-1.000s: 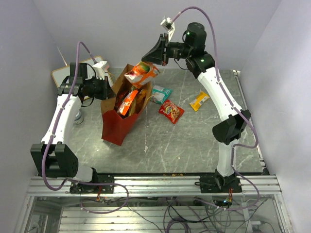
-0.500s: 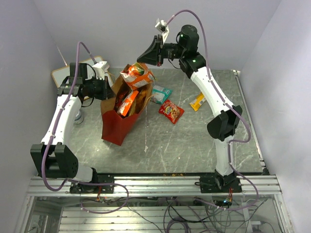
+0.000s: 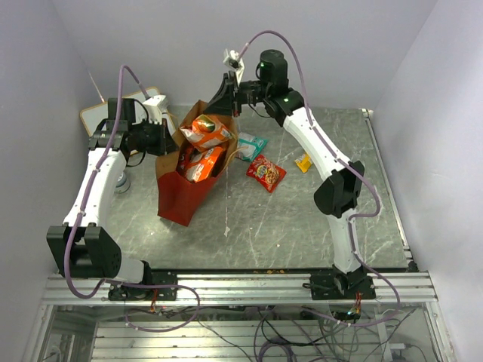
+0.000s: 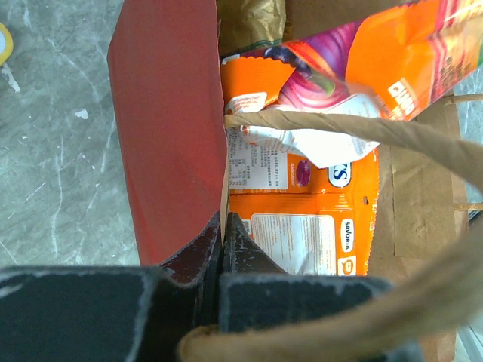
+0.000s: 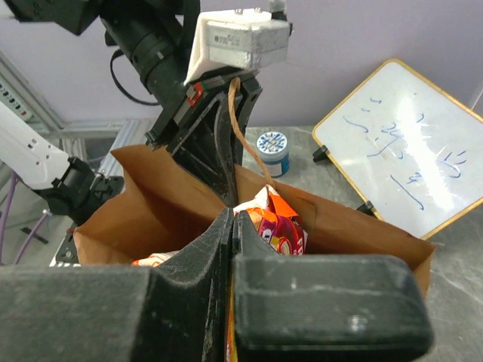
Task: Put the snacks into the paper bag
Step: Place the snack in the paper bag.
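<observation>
The paper bag, red outside and brown inside, stands open at the table's left. My left gripper is shut on its left wall, near the rim. My right gripper is shut on the top edge of an orange snack packet, which hangs tilted in the bag's mouth. Other orange packets lie inside the bag. A teal pack, a red pack and a yellow pack lie on the table to the bag's right.
A white writing board leans at the back left behind the bag. A small round tin sits beside it. The bag's twisted paper handle crosses the opening. Purple walls close in the table on three sides.
My right gripper has carried the orange packet leftward and down, from above the bag's far edge into its mouth. The left arm and the bag have stayed put.
</observation>
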Action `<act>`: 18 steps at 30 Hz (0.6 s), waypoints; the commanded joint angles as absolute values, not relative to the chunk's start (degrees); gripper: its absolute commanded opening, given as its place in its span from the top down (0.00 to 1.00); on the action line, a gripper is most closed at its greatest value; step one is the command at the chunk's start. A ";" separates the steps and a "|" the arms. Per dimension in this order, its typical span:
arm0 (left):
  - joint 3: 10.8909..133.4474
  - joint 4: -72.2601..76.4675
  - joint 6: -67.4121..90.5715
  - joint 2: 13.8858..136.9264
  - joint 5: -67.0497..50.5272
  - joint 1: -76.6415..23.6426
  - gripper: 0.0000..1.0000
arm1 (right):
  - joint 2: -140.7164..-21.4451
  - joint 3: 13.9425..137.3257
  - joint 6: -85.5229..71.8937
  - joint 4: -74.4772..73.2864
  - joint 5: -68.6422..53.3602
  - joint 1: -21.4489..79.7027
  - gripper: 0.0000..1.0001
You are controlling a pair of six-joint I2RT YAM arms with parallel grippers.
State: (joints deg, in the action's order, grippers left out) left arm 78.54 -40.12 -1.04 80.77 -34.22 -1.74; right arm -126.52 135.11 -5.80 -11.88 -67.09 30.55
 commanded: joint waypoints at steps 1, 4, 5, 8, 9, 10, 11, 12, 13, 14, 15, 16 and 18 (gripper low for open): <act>79.01 -37.67 -0.57 78.75 -34.69 -2.38 0.93 | -127.15 136.01 3.76 -20.35 -66.90 31.85 1.00; 79.30 -37.85 -0.45 78.98 -34.56 -2.38 0.93 | -126.39 136.18 14.34 -28.06 -64.65 32.99 1.00; 79.48 -37.92 -0.44 79.12 -34.62 -2.44 0.93 | -126.12 136.15 17.18 -30.61 -63.68 33.41 1.00; 79.79 -38.13 -0.39 79.51 -34.95 -2.43 0.93 | -125.51 135.91 25.06 -36.85 -60.13 35.07 1.00; 79.84 -38.14 -0.36 79.61 -35.10 -2.40 0.93 | -125.31 135.76 27.50 -38.44 -58.48 35.77 1.00; 79.81 -38.14 -0.40 79.68 -35.23 -2.45 0.93 | -125.13 135.52 29.51 -39.90 -57.08 36.41 1.00; 79.76 -38.14 -0.45 79.71 -35.24 -2.38 0.93 | -124.93 135.26 31.35 -40.85 -55.55 37.02 1.00; 79.71 -38.08 -0.48 79.72 -35.27 -2.37 0.93 | -124.70 134.86 32.70 -41.50 -54.16 37.71 1.00; 79.60 -38.06 -0.52 79.72 -35.26 -2.45 0.93 | -124.44 134.38 33.41 -41.65 -52.61 38.16 1.00; 79.55 -38.05 -0.60 79.69 -35.32 -2.42 0.93 | -124.33 133.92 33.48 -41.35 -50.84 38.62 1.00; 79.42 -38.06 -0.69 79.67 -35.33 -2.44 0.93 | -124.35 133.63 33.09 -40.71 -49.08 38.99 1.00; 79.38 -37.91 -0.75 79.63 -35.29 -2.38 0.93 | -124.55 133.71 32.81 -40.38 -47.52 39.29 1.00; 79.28 -37.97 -0.79 79.54 -35.24 -2.39 0.93 | -125.22 134.05 31.01 -39.37 -43.82 39.71 1.00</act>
State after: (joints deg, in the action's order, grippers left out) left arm 78.56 -40.14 -1.04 80.77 -33.36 -1.76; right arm -126.23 134.34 28.97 -38.11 -53.54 39.35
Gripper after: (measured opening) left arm 0.076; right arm 0.006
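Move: The right hand carries the orange candy snack, and the centre of the paper bag's mouth lies about 12 cm below, some 3 cm left and 2 cm back. An orange packet already inside is roughly 19 cm below, 7 cm back and 1 cm left. On the table 35 cm down, the teal snack is 5 cm ahead, 14 cm right; the red snack 4 cm back, 18 cm right. From the left hand, the mouth's centre is level, 2 cm ahead and 8 cm right. Still pinching the orange candy snack by its end, the right hand sinks about 8 cm through the paper bag's mouth, drifting nearly 4 cm each to its left and back and gathering speed. The wrist turns some 20 degrees so the left-pointing fingers tip downward, and they stay shut. The left hand keeps its grip on the rim and holds still. ##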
